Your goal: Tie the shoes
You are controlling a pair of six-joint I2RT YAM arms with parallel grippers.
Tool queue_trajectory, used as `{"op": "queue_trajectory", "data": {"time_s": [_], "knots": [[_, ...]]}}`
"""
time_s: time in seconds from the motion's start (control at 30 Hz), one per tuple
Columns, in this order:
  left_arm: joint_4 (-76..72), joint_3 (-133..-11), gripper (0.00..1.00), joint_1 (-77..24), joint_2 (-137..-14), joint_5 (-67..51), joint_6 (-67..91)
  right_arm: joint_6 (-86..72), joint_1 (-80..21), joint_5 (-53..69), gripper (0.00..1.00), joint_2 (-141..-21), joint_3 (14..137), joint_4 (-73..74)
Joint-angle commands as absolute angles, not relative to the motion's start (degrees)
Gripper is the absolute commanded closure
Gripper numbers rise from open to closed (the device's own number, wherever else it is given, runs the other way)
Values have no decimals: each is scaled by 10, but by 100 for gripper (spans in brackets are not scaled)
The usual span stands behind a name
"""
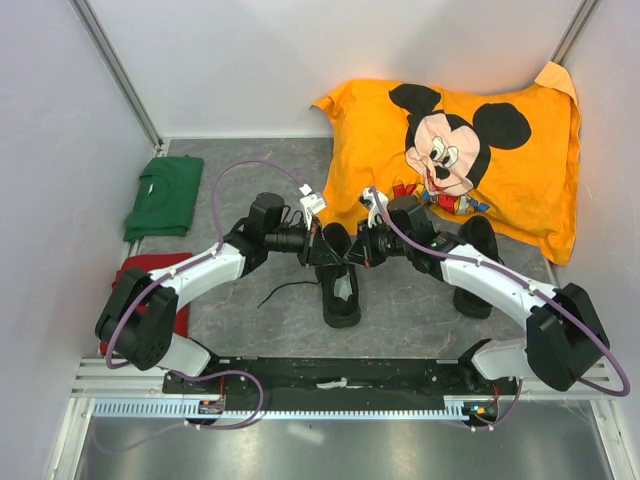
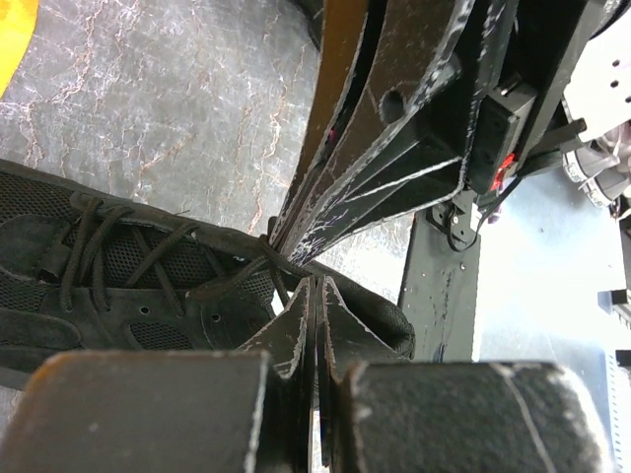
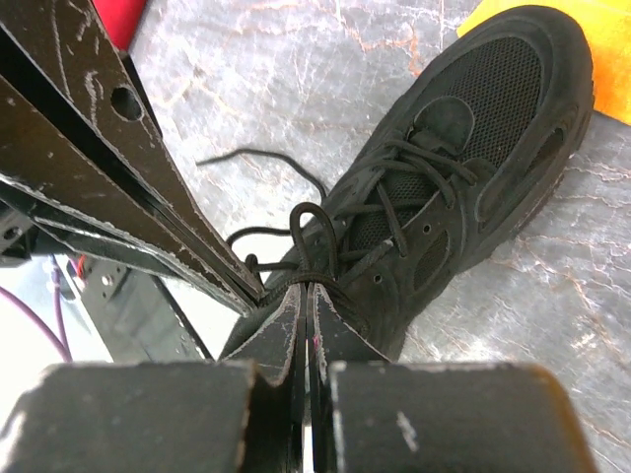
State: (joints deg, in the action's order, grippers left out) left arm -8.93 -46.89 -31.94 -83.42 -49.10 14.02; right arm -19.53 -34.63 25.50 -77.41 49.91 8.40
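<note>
One black shoe (image 1: 341, 288) lies at the table's middle, toe towards the back. Both grippers meet over its laces. My left gripper (image 1: 327, 251) is shut, with a thin black lace (image 2: 242, 271) running to its tips (image 2: 317, 282). My right gripper (image 1: 354, 252) is shut on a lace loop (image 3: 317, 236) that stands just beyond its tips (image 3: 304, 287). A loose lace end (image 1: 278, 291) trails on the table to the left of the shoe. The second shoe (image 1: 478, 243) lies to the right, partly hidden under my right arm.
An orange Mickey Mouse pillow (image 1: 500, 175) fills the back right. A folded green shirt (image 1: 166, 196) lies at the back left and a red cloth (image 1: 145, 268) under my left arm. Grey walls close in both sides, and a metal rail (image 1: 320, 385) runs along the front.
</note>
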Motion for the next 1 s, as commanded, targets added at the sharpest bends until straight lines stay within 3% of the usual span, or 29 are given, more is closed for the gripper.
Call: {"op": "queue_trajectory", "data": {"time_s": [0.0,0.4,0.5,0.63,0.77,0.97], "knots": [[-127,-461,98,-318,-823,-496,180,-251,-343,235,100,-757,476,4],[-180,-433,98,-318,-841,-499,237,-356,-343,325,100,-752,367,-197],[-152,-441,90,-318,-841,-511,215,-365,-344,329,100,-756,355,-219],[-87,-467,64,-302,-822,-518,142,-367,-344,323,100,-760,353,-226],[-36,-490,49,-258,-788,-512,85,-366,-344,319,100,-772,355,-227],[-4,-501,47,-222,-768,-490,-49,-365,-343,316,100,-781,362,-221]]}}
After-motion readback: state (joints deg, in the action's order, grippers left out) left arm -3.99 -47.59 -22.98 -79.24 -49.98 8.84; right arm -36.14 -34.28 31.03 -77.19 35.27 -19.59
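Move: The lace loop pinched in the right fingers sits right beside the left fingertips, about 1 cm ahead and 1 cm to the right at the same height. The left hand is over the near shoe, whose middle is roughly 4 cm back and 8 cm below; the loose lace on the table lies some 8 cm back and 15 cm left. From the right hand, the near shoe's middle is about 5 cm back and 8 cm down, the other shoe some 36 cm right and 2 cm back. Back and down by only about 1 cm goes the left hand at first, beside the right fingertips; then it opens to about half, letting go of the lace, and speeds off left, forward and slightly up, some 7 cm away from the right fingers. The right hand keeps its pinch on the lace loop, easing about 2 cm left and back while its fingers tip upward some 15 degrees. ##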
